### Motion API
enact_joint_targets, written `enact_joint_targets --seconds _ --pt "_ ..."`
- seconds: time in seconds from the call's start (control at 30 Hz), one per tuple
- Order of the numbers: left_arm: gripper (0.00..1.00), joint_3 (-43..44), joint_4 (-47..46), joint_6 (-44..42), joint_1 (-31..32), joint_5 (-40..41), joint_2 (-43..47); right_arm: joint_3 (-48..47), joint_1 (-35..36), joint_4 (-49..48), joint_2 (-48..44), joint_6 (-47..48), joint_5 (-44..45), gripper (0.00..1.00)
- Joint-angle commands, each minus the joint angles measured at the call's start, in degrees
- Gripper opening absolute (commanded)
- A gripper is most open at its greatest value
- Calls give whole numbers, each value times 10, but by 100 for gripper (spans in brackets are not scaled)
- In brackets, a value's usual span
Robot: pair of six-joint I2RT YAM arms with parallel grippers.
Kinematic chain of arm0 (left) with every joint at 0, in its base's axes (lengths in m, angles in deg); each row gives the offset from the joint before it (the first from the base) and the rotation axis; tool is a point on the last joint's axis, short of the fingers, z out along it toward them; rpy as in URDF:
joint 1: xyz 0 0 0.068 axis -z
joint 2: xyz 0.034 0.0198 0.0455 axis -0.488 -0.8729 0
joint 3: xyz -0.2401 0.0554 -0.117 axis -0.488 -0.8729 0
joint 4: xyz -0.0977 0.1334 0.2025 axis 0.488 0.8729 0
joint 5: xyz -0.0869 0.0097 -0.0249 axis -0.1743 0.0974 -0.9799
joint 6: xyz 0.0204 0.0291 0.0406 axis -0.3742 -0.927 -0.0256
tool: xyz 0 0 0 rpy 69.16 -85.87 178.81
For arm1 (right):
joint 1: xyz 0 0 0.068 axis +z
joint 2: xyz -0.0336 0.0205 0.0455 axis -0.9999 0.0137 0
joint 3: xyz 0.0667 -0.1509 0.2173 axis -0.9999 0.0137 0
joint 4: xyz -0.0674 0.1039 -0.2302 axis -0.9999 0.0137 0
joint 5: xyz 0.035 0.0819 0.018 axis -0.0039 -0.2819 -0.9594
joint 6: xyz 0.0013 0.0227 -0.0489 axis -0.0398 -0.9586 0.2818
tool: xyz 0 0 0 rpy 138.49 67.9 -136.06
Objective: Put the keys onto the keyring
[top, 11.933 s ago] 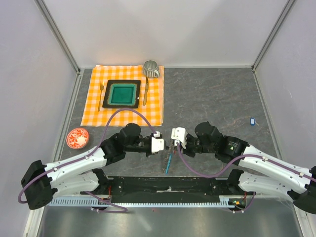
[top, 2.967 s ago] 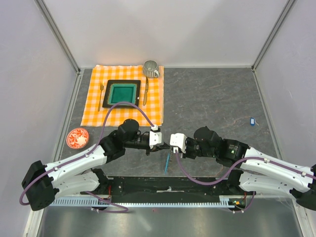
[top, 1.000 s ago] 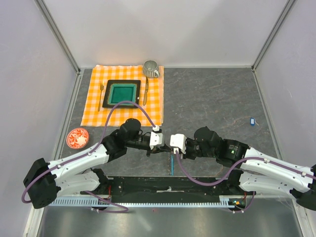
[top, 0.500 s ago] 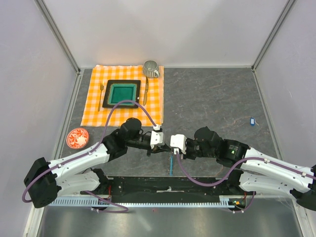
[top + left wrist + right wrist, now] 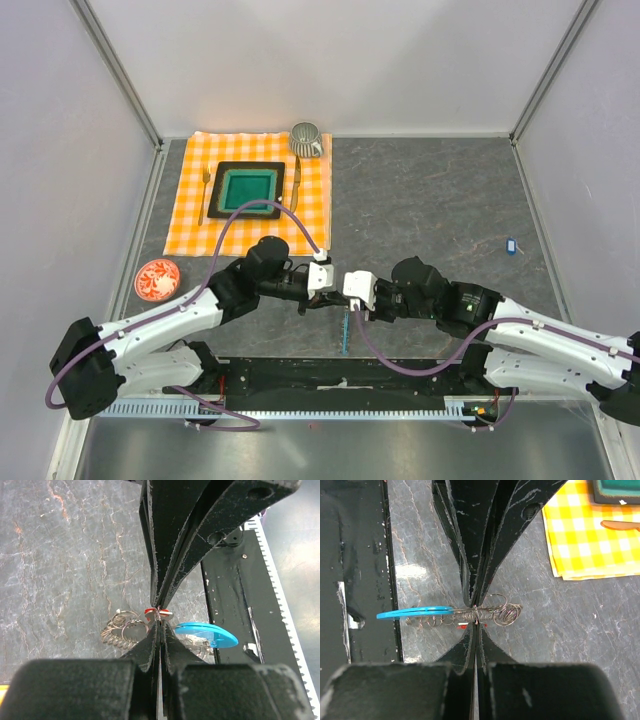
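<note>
Both grippers meet tip to tip above the grey table, just in front of the arm bases. My left gripper is shut on the red key, whose small tag shows at its tips. The right gripper is shut on the wire coil of the keyring, which hangs off the table between the two. Its light-blue strip dangles below the left gripper and the right gripper. The coil and strip also show in the left wrist view. The dark blue key lies alone at the far right.
An orange checked cloth at the back left carries a black tray with a green plate, a fork, a knife and a ribbed cup. A red-patterned saucer sits at the left. The black base rail runs close below the grippers.
The left gripper has edged a little up and right against the right one. The hanging blue strip has swung slightly. Both grips have stayed shut.
</note>
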Motion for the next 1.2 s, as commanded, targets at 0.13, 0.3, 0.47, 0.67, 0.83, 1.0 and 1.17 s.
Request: enact_joint_targets --seconds 0.13,0.3,0.47,0.67,0.83,1.0,1.17 --pt "2 31 5 -6 2 17 3 -23 5 -36 14 -19 19 0" --pt "2 16 -17 -2 2 29 19 -19 4 -39 4 -46 32 10" --pt "2 -5 -67 23 1 36 37 -2 3 -39 -26 -78 40 25" --pt "2 -17 -90 38 2 35 41 21 -4 -38 -76 -115 44 30" --pt "2 -22 -98 40 1 40 54 35 -11 -39 -90 -121 41 30" --pt "2 -25 -105 44 1 41 63 42 -15 -57 -76 -128 14 29" --pt "2 -26 -107 43 2 41 68 49 -15 -90 -76 -132 13 29"
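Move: Right between the two pairs of fingertips is the small ring, level with both hand points; the red key tag hangs roughly 2 cm straight below it. From either hand, the keyring's blue strip reaches back towards the bases, its middle some 8 cm back and 4 cm lower, neither left nor right. Its loose wire rings sit about 4 cm ahead and 3 cm below, also in line. Opening its fingers by over a quarter of their range, the right hand lets go of the small ring, rises nearly 3 cm while backing about 1.5 cm to the right, its fingers tipping up some 10 degrees, then sinks again by half that height. The left fingers keep their pinch on the ring and, after easing forward about 1 cm, lift it nearly 3 cm, tilting slightly up. ##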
